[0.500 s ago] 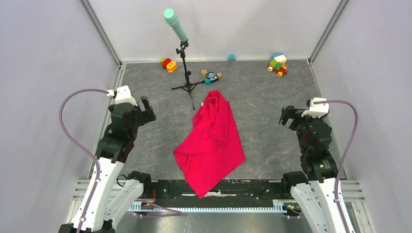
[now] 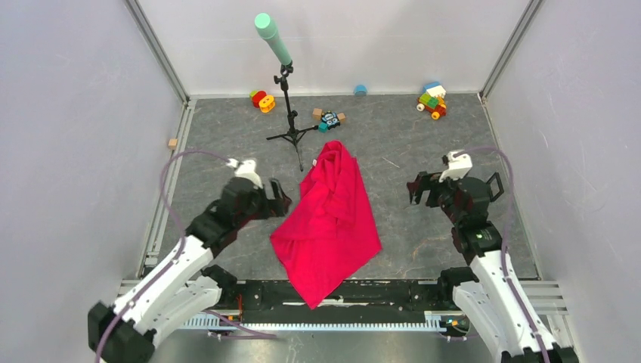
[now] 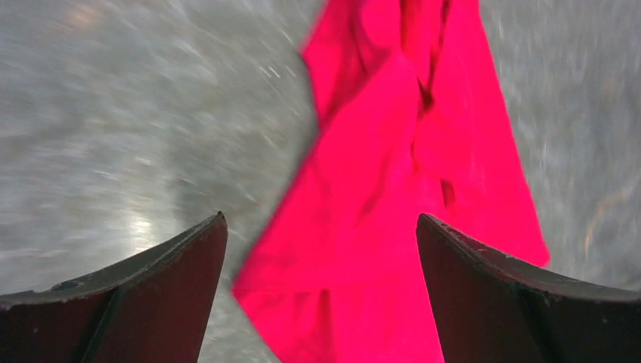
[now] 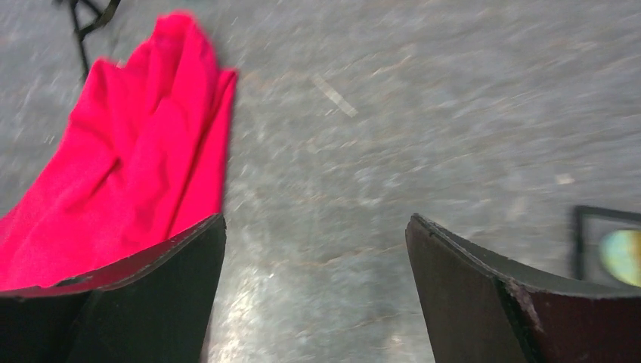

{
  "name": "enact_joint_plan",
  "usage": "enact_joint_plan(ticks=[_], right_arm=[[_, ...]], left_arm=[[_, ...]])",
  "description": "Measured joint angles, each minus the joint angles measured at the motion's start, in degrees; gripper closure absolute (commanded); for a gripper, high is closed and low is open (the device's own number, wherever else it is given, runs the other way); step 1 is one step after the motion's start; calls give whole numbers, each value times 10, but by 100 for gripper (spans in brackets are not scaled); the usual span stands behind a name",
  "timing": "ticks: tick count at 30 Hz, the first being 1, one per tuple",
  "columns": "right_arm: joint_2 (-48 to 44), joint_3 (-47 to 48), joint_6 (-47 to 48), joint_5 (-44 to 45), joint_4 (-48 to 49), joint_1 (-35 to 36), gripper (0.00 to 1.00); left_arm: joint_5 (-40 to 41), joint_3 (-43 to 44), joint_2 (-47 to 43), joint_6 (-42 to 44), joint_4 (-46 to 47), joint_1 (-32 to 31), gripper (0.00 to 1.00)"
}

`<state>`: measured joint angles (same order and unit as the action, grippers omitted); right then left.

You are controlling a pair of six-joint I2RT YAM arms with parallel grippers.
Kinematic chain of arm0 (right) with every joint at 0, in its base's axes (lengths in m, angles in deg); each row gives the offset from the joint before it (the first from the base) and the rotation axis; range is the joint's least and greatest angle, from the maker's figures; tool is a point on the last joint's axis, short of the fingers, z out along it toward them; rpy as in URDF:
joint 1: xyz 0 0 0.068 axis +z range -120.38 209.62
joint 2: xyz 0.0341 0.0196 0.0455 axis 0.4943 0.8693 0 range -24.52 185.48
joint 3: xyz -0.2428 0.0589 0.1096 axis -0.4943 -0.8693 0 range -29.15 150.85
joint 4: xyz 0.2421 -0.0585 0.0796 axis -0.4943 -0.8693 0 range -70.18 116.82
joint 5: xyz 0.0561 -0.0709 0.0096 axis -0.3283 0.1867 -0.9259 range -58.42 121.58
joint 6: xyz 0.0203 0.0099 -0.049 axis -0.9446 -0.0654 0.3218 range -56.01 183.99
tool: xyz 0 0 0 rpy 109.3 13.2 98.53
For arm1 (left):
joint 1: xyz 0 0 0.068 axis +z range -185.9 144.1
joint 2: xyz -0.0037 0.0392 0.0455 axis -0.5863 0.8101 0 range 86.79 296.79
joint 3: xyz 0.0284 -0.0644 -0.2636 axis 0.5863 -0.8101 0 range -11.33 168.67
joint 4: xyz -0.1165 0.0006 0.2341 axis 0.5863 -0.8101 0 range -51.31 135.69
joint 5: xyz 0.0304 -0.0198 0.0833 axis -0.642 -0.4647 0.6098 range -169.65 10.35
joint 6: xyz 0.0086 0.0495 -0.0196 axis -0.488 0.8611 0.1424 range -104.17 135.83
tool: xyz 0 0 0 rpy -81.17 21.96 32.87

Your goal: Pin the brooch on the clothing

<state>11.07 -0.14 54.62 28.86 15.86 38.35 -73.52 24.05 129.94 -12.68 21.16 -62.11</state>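
The clothing (image 2: pixel 332 219) is a bright red-pink shirt lying crumpled in a long heap in the middle of the grey table. My left gripper (image 2: pixel 280 198) is open just off its left edge, and in the left wrist view the clothing (image 3: pixel 393 189) fills the gap between the spread fingers of the left gripper (image 3: pixel 321 217). My right gripper (image 2: pixel 416 189) is open over bare table to the right of the heap; in its wrist view the right gripper (image 4: pixel 317 218) has the clothing (image 4: pixel 128 166) at the far left. A blurred yellow-green spot (image 4: pixel 621 257) shows at that view's right edge; I cannot tell if it is the brooch.
A tripod stand (image 2: pixel 286 106) with a teal cylinder on top stands behind the shirt. Toy blocks (image 2: pixel 262 100), (image 2: pixel 329 118), (image 2: pixel 432 100) and a blue cap (image 2: pixel 360 90) lie along the back wall. A small wooden block (image 2: pixel 173 143) sits on the left rail. Walls close three sides.
The left arm has swung right and down, right up to the shirt's left edge. The right arm has reached left and forward towards the shirt. Both grippers stay open.
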Motion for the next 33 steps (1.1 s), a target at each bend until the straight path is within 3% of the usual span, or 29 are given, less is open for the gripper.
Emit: enact_joint_plan(ticks=[3,7,11,17,20,26,33], right_arm=[[45,-38,-14,-78,36,2,12],[106,-78,-33,-139,60,23,14],[147,-96,-54,-147,89,91,20],[203,-117,-94,-141,163,152,29],[243,-113,-100,-124,182,187,32],[289,-102,-109,-101,209,230,37],[299,-99,-110,-76,225,242,37]], left_arm=[[10,-30,64,-37,48,-104,0],[30,-53,146,-73,112,-197,0],[65,-53,219,-90,156,-276,14],[154,-14,305,-91,174,-385,20],[189,16,339,-90,179,-410,33],[239,59,394,-85,190,-426,46],[254,69,440,-85,192,-429,49]])
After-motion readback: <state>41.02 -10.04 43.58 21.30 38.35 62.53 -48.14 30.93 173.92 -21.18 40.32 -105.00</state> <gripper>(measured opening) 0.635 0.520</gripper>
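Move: The middle of the red clothing lies about 18 cm to the right of the left hand, 6 cm back towards the base and some 14 cm below. From the right hand that same middle is roughly 26 cm left, 6 cm back and 17 cm down. The black box stands about 20 cm to the right of the right hand and 8 cm ahead; the tripod foot stands some 27 cm ahead of the left hand and 6 cm right. Swinging inward and down together, both hands close in on the clothing. The left goes some 18 cm right and 11 cm down to over its middle folds, turning clockwise, fingers narrowing to about half open. The right goes about 14 cm left and as far down to over its right edge, tipping down and turning counter-clockwise, fingers narrowing to two-thirds, then nearly stops. ##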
